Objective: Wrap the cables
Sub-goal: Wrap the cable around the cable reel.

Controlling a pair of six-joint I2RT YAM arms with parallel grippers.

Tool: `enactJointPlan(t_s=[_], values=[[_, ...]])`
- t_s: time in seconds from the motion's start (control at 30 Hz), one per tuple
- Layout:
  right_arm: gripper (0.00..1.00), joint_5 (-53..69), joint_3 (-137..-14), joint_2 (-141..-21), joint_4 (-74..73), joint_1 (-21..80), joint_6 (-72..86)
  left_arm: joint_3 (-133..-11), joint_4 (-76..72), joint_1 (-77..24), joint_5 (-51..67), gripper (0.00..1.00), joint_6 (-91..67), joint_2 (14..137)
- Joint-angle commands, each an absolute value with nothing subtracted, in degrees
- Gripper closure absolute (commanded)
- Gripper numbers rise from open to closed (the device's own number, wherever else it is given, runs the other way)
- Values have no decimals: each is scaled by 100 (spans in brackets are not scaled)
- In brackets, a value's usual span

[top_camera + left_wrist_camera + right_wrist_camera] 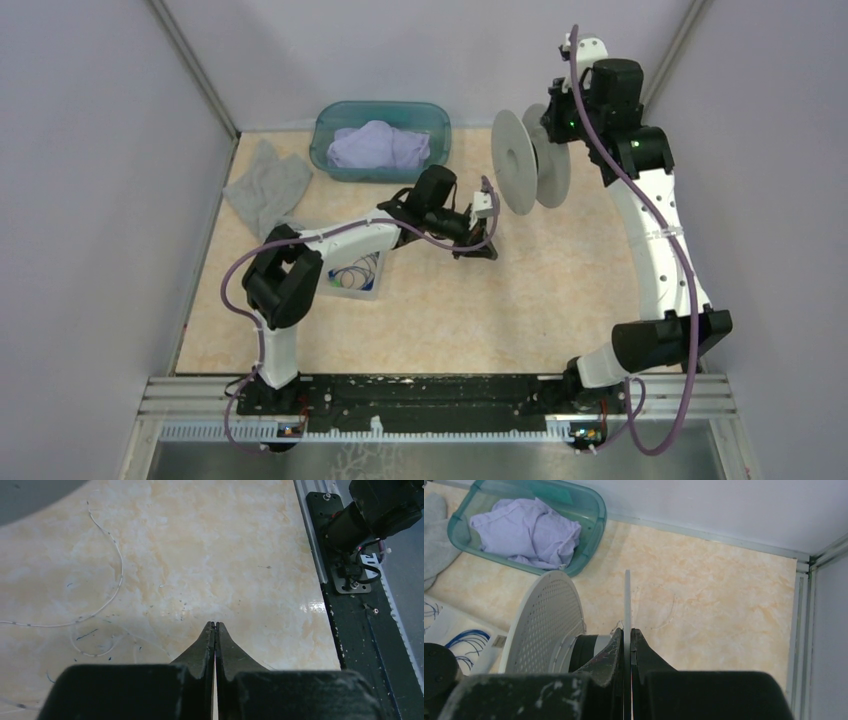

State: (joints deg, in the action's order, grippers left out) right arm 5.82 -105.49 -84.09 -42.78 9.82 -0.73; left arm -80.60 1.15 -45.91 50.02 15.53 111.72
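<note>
A whitish cable (118, 555) lies in loose curves on the marbled table, left of and beyond my left gripper (215, 625). That gripper is shut; no cable shows between its tips. It hovers mid-table in the top view (480, 248). My right gripper (627, 630) is shut on the thin edge of one flange (627, 595) of a white spool (527, 160) and holds it above the far table. The spool's other, perforated flange (544, 625) faces left. A fine wire sits by the hub (586, 650). Blue cables (352, 272) lie coiled in a clear tray.
A teal bin (436, 125) with a lavender cloth (378, 146) stands at the back. A grey cloth (265, 185) lies at the back left. The clear tray (372, 288) sits under the left arm. Walls enclose three sides; a black rail (440, 395) runs along the near edge.
</note>
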Motion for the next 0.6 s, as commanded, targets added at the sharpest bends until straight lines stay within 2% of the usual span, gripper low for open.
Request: enactJointPlan(t_s=[0.0, 0.17, 0.4, 0.57], values=[[100, 531, -10682, -8246, -3659, 938, 50, -8116, 517, -4634, 4807, 93, 2049, 11013], [100, 556, -10944, -8184, -3811, 936, 9, -7707, 815, -4600, 4257, 59, 2830, 10721], [100, 480, -11225, -8030, -3990, 940, -104, -7406, 1212, -4575, 3419, 41, 3730, 10630], [100, 488, -11285, -7965, -4077, 940, -131, -7410, 1094, -4570, 3078, 35, 3928, 10865]])
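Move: Just ahead of the left hand, about 4 cm on and 3 cm to its right, the nearest strand of white cable lies on the table, some 12 cm below; its small loop is about 14 cm ahead and 6 cm right. The held reel hangs roughly 13 cm ahead, 5 cm right and 20 cm above the left hand; the clear tray is about 28 cm left and 3 cm back. From the right hand, that strand lies some 11 cm back, 6 cm left and 36 cm down. Opening from shut to well over half, the left fingers sink about 6 cm towards the cable on the table while the hand draws some 5 cm to the left, the wrist tipping the fingers about 20 degrees further down. The right hand keeps its pinch on the reel, dips slightly, then lifts about 3 cm. ##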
